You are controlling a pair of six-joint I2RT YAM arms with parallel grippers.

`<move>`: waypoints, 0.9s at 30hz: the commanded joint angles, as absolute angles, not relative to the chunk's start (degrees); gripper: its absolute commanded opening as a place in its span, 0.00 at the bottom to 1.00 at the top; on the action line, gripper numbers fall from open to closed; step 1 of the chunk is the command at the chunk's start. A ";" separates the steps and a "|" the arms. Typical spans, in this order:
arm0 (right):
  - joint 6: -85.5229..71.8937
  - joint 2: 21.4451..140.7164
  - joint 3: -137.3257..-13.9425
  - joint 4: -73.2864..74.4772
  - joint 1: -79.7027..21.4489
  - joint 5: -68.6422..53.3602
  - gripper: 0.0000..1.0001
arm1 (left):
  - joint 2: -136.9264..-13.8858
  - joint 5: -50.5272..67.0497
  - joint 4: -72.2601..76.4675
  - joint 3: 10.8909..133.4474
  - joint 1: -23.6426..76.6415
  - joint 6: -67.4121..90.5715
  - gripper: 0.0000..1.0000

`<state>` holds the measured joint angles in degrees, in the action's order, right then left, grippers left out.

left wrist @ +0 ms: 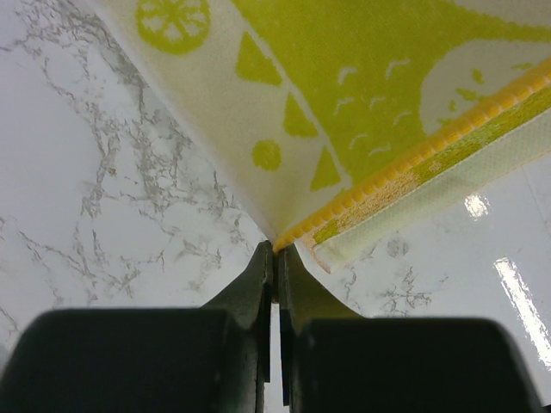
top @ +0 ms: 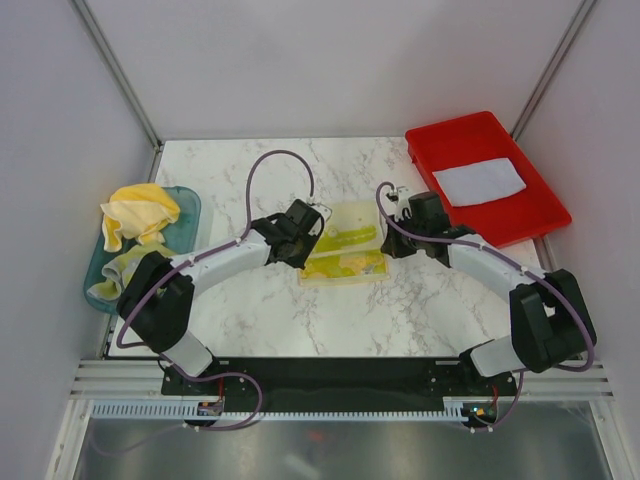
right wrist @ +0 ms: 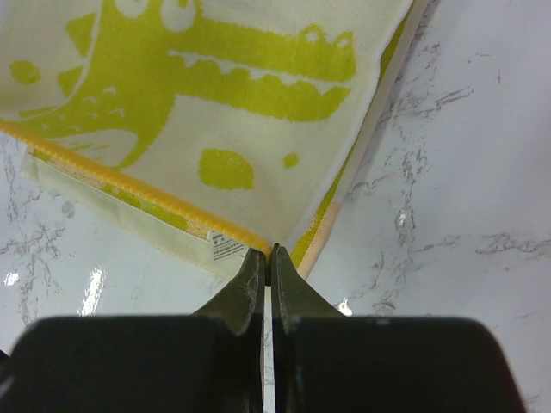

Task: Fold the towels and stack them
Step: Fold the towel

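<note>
A cream towel with green crocodile print and a yellow edge (top: 343, 243) lies at the table's middle, one half lifted over the other. My left gripper (top: 313, 222) is shut on its left corner (left wrist: 288, 234). My right gripper (top: 392, 226) is shut on its right corner (right wrist: 269, 245), beside a white care label (right wrist: 225, 247). A folded pale grey towel (top: 480, 181) lies in the red tray (top: 530, 215) at the back right. Crumpled yellow towels (top: 140, 213) sit in the teal tray (top: 188, 205) at the left.
The marble table (top: 260, 315) has a dark rail along its near edge. Grey walls and metal posts close in the back and sides. Purple cables loop above both arms.
</note>
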<state>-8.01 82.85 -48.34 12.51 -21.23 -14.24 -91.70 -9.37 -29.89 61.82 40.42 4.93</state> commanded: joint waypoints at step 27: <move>-20.47 70.06 -42.89 18.28 -23.47 -10.54 0.40 | -79.99 -8.79 -34.71 57.66 44.82 18.26 0.43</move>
<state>-16.43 74.35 -42.98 16.25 -23.20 -9.32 -85.36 -8.56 -33.39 57.25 44.49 13.13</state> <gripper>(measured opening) 0.373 0.416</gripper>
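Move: I hold the two corners of the yellow towel's upper layer some 3 cm above the table. The lower layer's near left corner lies about 4 cm back from my left hand and 3 cm below it; its near right corner sits about 4 cm back from my right hand, 1 cm to the right. From that hand the red tray's middle is roughly 17 cm ahead and 23 cm right, with the folded white towel in it, 17 ahead and 21 right. Still pinching the corners, I draw both hands back and down together, 1 to 2 cm each way, laying the yellow hem towards the lower layer's near edge. Then my fingers part and let go; both hands slide farther back off the corners, about 4.5 cm in all for my left and 3 for my right, rising a little at the very end. ##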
